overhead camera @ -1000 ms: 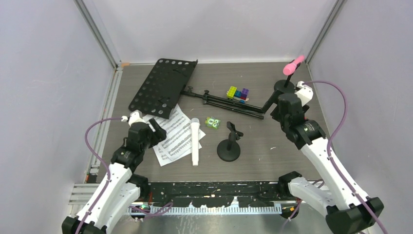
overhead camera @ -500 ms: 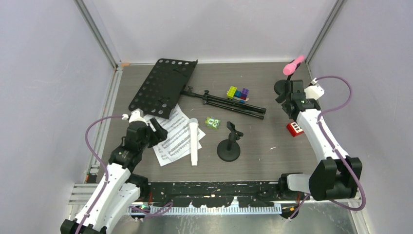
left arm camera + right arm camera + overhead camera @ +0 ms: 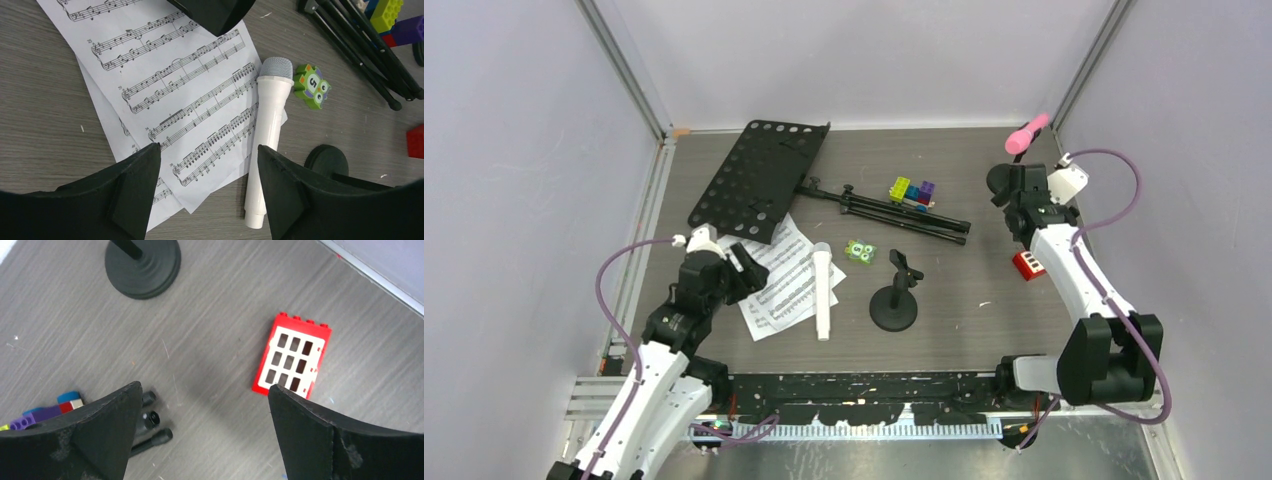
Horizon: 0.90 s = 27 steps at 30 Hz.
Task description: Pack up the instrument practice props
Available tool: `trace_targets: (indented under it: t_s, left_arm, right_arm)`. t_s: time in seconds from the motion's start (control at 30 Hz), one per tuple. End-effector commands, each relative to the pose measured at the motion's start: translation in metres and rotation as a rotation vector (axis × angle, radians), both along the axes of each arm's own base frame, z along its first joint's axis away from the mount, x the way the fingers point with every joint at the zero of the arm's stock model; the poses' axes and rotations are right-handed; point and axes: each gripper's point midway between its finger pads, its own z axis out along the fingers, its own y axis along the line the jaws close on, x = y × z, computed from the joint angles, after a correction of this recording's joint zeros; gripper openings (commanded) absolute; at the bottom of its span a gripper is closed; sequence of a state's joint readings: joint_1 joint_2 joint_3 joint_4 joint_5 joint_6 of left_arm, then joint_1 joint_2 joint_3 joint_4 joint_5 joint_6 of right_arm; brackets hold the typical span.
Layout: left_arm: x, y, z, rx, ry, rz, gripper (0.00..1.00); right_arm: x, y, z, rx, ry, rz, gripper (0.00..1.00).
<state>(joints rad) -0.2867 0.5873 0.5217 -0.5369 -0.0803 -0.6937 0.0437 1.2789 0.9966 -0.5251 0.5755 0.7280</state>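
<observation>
The black perforated music desk (image 3: 759, 180) lies flat at the back left, its folded tripod legs (image 3: 894, 212) stretching right. White sheet-music pages (image 3: 784, 275) lie in front of it, with the white microphone (image 3: 823, 293) along their right edge. My left gripper (image 3: 746, 268) hovers open above the sheet-music pages (image 3: 190, 100), and the white microphone (image 3: 267, 140) lies by its right finger. An empty mic mount (image 3: 894, 300) stands mid-table. The pink microphone (image 3: 1027, 133) sits in the other mic mount (image 3: 1002, 178) at the back right. My right gripper (image 3: 1012, 200) hangs open over bare table (image 3: 203, 387), holding nothing.
Colourful toy blocks (image 3: 912, 191) lie behind the tripod legs and a green block (image 3: 860, 251) beside the white microphone's head. A red toy-block window (image 3: 1028, 263) lies under my right arm, near the right wall. Grey walls close in the table on three sides.
My right arm has swung back and to the right toward the pink microphone's mount, uncovering the red toy-block window. The left arm has barely shifted. Both grippers stay open.
</observation>
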Motion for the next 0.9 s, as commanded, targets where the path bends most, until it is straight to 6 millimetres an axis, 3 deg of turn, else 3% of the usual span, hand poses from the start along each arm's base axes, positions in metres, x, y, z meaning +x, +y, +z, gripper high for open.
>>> trace_targets:
  t_s: [0.0, 0.23, 0.43, 0.87]
  left_arm:
    - [0.006, -0.006, 0.032, -0.027, -0.079, -0.032, 0.72]
    - [0.001, -0.007, 0.036, -0.039, -0.077, -0.034, 0.72]
    - [0.002, -0.008, 0.038, -0.031, -0.092, -0.053, 0.72]
    - [0.013, -0.014, 0.046, -0.05, -0.091, -0.059, 0.71]
  right_arm:
    - [0.045, -0.011, 0.029, -0.079, -0.15, -0.007, 1.0]
    - [0.088, -0.025, 0.008, -0.181, -0.104, -0.026, 1.0]
    - [0.109, -0.041, -0.007, -0.3, -0.089, -0.032, 1.0]
    - [0.157, -0.025, -0.021, -0.351, -0.204, 0.137, 1.0]
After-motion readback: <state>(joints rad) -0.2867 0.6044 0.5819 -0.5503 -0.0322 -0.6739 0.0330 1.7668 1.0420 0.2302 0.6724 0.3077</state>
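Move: The pink microphone on its stand lies about 19 cm straight ahead of the right hand, a couple of centimetres to its right and at roughly the hand's own height, the stand's round base some 15 cm lower. The red block is about 8 cm right and 3 cm back, also some 15 cm down; the folded tripod's near end is 4 cm ahead and 13 cm left. From the left hand the pink microphone is about 30 cm ahead, 64 cm right and slightly higher. Forward and gently down, the right hand reaches some 13 cm towards the pink microphone and its stand, sinking about 4.5 cm on the way and leaving the red block behind. The wrist rolls about 20 degrees, left side dropping, and the fingers stay wide open, coming close to the stand's stem below the microphone. The left hand only rises about 2 cm over by the music sheets. ##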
